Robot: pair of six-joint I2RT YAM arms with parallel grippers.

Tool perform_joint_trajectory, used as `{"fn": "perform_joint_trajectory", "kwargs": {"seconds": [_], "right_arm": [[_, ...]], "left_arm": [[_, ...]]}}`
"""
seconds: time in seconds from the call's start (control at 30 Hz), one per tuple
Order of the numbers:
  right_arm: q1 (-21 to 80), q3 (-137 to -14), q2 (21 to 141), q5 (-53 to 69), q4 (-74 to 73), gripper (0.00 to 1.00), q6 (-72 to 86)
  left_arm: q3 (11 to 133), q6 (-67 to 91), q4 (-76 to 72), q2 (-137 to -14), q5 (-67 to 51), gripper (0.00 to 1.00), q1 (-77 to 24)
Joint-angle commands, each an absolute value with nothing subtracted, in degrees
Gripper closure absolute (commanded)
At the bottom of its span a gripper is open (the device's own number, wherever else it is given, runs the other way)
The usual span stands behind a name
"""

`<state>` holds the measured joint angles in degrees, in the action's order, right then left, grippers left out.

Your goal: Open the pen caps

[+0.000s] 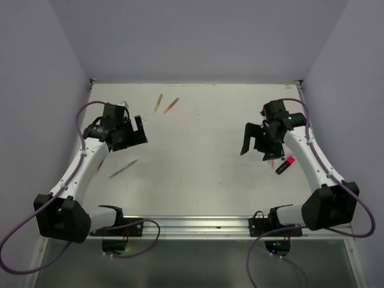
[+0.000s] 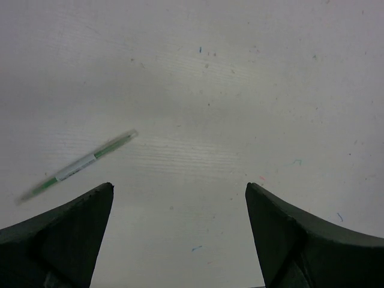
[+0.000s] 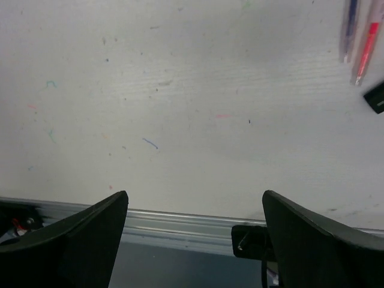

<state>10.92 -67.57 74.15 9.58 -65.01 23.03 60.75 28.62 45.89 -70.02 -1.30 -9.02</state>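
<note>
A black highlighter with a pink cap lies by the right arm; its black end shows in the right wrist view. Beside it there lie a thin blue pen and a thin red pen. A green pen lies near the left arm and shows blurred in the left wrist view. Two thin pens, yellowish and reddish, lie at the back. Their caps are too small to make out. My left gripper and right gripper are open, empty and above the table.
The white table carries small ink marks. A metal rail runs along its near edge, with the arm bases there. Grey walls close in the left, back and right sides. Part of a red pen shows under the left arm.
</note>
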Motion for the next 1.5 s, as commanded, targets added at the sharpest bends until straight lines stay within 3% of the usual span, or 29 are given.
{"fn": "perform_joint_trajectory", "kwargs": {"seconds": [0.0, 0.23, 0.37, 0.5, 0.53, 0.67, 1.13, 1.3, 1.43, 1.47], "right_arm": [[9.7, -75.2, 80.6, 1.0, -62.5, 0.01, 21.5], [8.1, -89.5, 102.0, -12.3, -62.6, 0.08, 19.8], [7.7, -91.3, 105.5, -16.8, -58.9, 0.14, 16.4], [5.9, -90.2, 106.6, -16.4, -54.1, 0.29, 13.2], [4.4, -90.1, 107.2, -15.2, -53.7, 0.4, 12.5], [0.3, -90.7, 111.2, -7.1, -51.3, 0.57, 12.7], [-2.5, -82.6, 114.3, -1.7, -44.2, 0.62, 14.6], [-2.5, -80.6, 114.9, -3.0, -44.2, 0.75, 15.3], [-1.3, -79.3, 114.9, -3.1, -43.3, 0.99, 15.1], [-0.7, -79.4, 115.4, -3.2, -43.6, 1.0, 14.9]], "left_arm": [[64.6, 22.2, 42.0, -71.3, -3.8, 0.06, -8.9], [66.8, 17.1, 41.8, -73.4, -0.3, 0.04, -10.2], [68.5, 15.7, 41.5, -75.2, -0.3, 0.04, -12.1], [68.6, 16.0, 41.2, -76.8, -0.9, 0.04, -12.7], [68.5, 16.3, 41.1, -77.1, -1.5, 0.04, -12.7], [67.9, 17.8, 40.3, -78.4, -2.5, 0.03, -12.7], [69.3, 19.0, 40.3, -81.3, -4.2, 0.03, -12.7], [68.5, 18.6, 40.0, -81.3, -4.2, 0.03, -12.7], [67.9, 18.2, 39.8, -80.8, -3.7, 0.03, -12.7], [67.8, 18.1, 39.6, -80.6, -3.4, 0.03, -12.7]]}}
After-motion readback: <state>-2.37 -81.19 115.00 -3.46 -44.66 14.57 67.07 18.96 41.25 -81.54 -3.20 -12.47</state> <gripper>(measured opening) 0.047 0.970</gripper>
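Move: The purple pen that the right hand goes for lies about 13 cm ahead, 11 cm to its right and some 14 cm below. The red pen is roughly 4 cm to the right of it, the orange highlighter about 8 cm to the right of it and nearly level. The pink highlighter lies some 6 cm ahead of the right hand and 21 cm to its right. From the left hand, the purple pen is about 6 cm ahead and 55 cm to the right. The right fingers end up pinching the purple pen near the lower edge of its clear cap, closing from wide open to almost shut. To get there the hand swings about 15 cm forward, 14 cm down and 10 cm to the right, its left side dipping, easing back slightly before the grip. The left hand, open and empty, drifts about 4 cm forward and a little right, turning clockwise. ##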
